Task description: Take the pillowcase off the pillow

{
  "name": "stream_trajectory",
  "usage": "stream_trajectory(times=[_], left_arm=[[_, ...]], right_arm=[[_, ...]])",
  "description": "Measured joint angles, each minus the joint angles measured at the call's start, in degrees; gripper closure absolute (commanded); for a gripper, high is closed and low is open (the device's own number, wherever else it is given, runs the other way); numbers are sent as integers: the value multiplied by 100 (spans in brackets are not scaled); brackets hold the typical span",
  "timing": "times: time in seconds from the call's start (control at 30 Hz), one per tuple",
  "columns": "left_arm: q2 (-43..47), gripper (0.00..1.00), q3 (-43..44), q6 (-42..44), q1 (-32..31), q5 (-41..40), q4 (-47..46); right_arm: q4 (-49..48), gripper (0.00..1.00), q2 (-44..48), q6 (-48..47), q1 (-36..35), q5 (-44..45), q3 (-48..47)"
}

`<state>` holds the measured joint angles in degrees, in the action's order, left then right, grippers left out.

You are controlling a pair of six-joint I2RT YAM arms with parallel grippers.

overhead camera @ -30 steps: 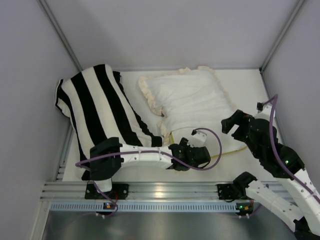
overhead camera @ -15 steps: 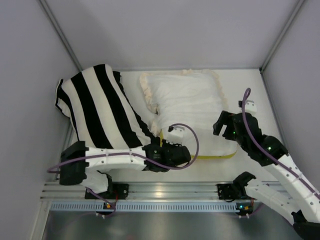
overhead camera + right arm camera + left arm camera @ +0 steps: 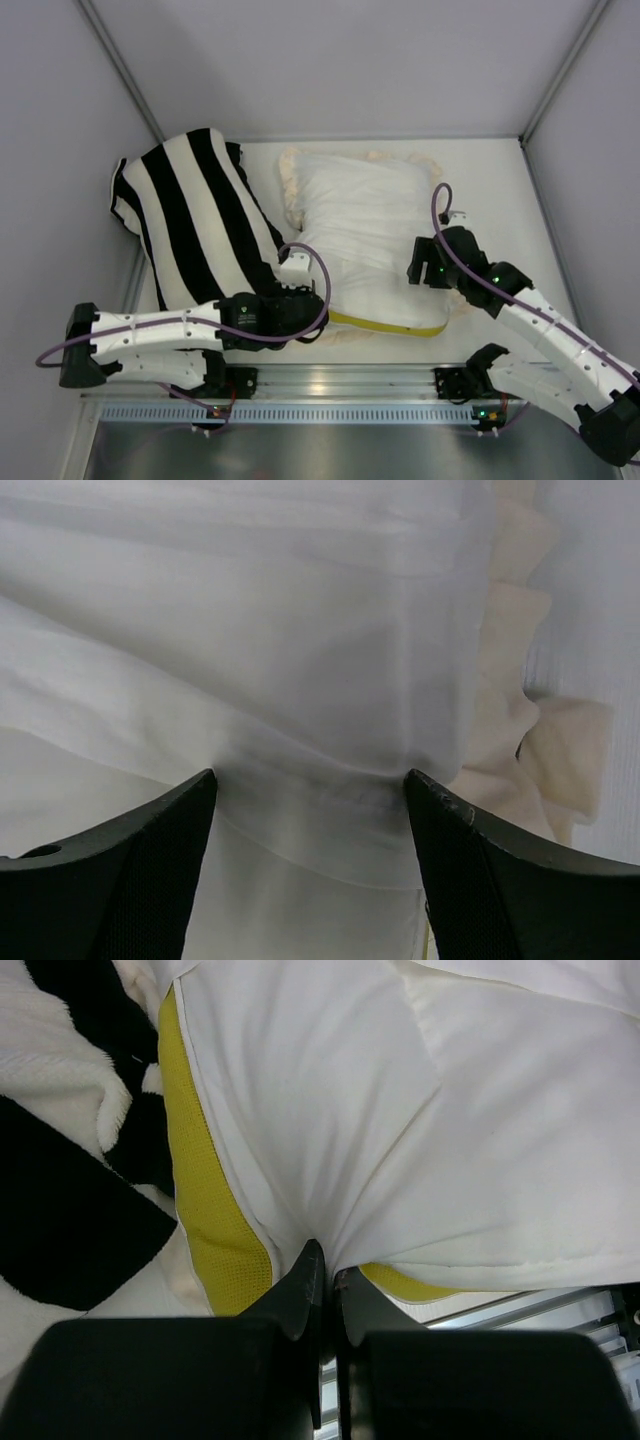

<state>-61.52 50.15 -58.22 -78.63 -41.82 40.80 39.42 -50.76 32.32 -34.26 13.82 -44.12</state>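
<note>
The pillow [image 3: 385,300] lies at the table's middle, white with a yellow band [image 3: 385,326] along its near end. Its far part sits inside the cream-white pillowcase [image 3: 360,200], whose ruffled frill [image 3: 290,185] shows along the left edge. My left gripper [image 3: 322,312] is shut on a fold of the pillow's white fabric [image 3: 330,1190] right next to the yellow band [image 3: 205,1210]. My right gripper [image 3: 420,265] is open, its fingertips [image 3: 200,785] pressed down on the pillowcase's white cloth [image 3: 310,680]. The frill [image 3: 520,710] lies just to the right of them. The case's dark grey face is hidden.
A black-and-white striped cushion [image 3: 200,215] lies at the left, touching the pillow and my left arm; it also shows in the left wrist view [image 3: 60,1210]. The metal rail [image 3: 330,385] runs along the near edge. Grey walls close in the left, back and right.
My left gripper has pulled the pillow's yellow-banded end to the left and nearer. My right gripper has moved left onto the pillowcase. More of the pillow now shows outside the case.
</note>
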Motion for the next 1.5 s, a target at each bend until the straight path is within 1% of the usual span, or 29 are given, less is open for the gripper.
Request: stream_trajectory(times=[0.23,0.33,0.37,0.43,0.47,0.53,0.57,0.63,0.67,0.7,0.8,1.17,1.3,1.4,1.5], left_arm=[[68,100,-33,-61,0,2,39],[70,100,-33,-61,0,2,42],[76,100,-33,-63,0,4,44],[111,100,-33,-66,0,20,44],[142,100,-33,-68,0,22,46],[223,100,-35,-85,0,24,52],[289,100,-52,-111,0,24,55],[402,100,-90,-166,0,31,85],[466,100,-111,-192,0,37,101],[527,100,-129,-219,0,42,125],[704,100,-203,-341,0,59,166],[1296,100,-455,-660,0,70,402],[1399,100,-487,-754,0,70,450],[1537,100,-516,-815,0,74,503],[1720,100,-551,-861,-2,85,601]], right_arm=[[-122,33,-52,-81,-2,50,114],[-245,43,-118,-116,-2,98,170],[-291,50,-162,-127,-2,116,190],[-387,60,-280,-149,0,157,223],[-446,70,-352,-142,0,175,238],[-546,78,-501,-133,-2,214,249],[-603,83,-570,-129,-2,229,249],[-713,89,-682,-109,-2,271,249],[-772,97,-726,-96,-2,295,249],[-820,100,-765,-79,-2,328,247],[-949,100,-922,-35,-4,431,223],[-1158,100,-1668,72,122,791,-455],[-1281,100,-2090,72,527,728,-798],[-1416,100,-2444,76,988,518,-1008],[-1587,100,-2815,94,1602,201,-1121]])
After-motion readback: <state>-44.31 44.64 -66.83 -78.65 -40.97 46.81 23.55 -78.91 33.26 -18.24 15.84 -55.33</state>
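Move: The right hand hovers open over the pillowcase's hem, which crosses the pillow about 2 cm ahead and 3 cm below it. The case's frilled right border lies some 7 cm to its right and 9 cm lower, the yellow near side of the pillow about 11 cm back and 6 cm left. The left hand already pinches the pillow's near-left corner; from it that stretch of hem is some 10 cm ahead and 19 cm right, the striped blanket's middle 17 cm ahead and 25 cm left. The right fingers come down some 3 cm onto the pillowcase's hem and shut, then travel about 13 cm forward along the right side of the pillow, veering right and turning clockwise at the end. The left hand keeps its pinch on the pillow's corner and, after a short hold, draws it about 4 cm left and slightly up, rolling its left side down. ##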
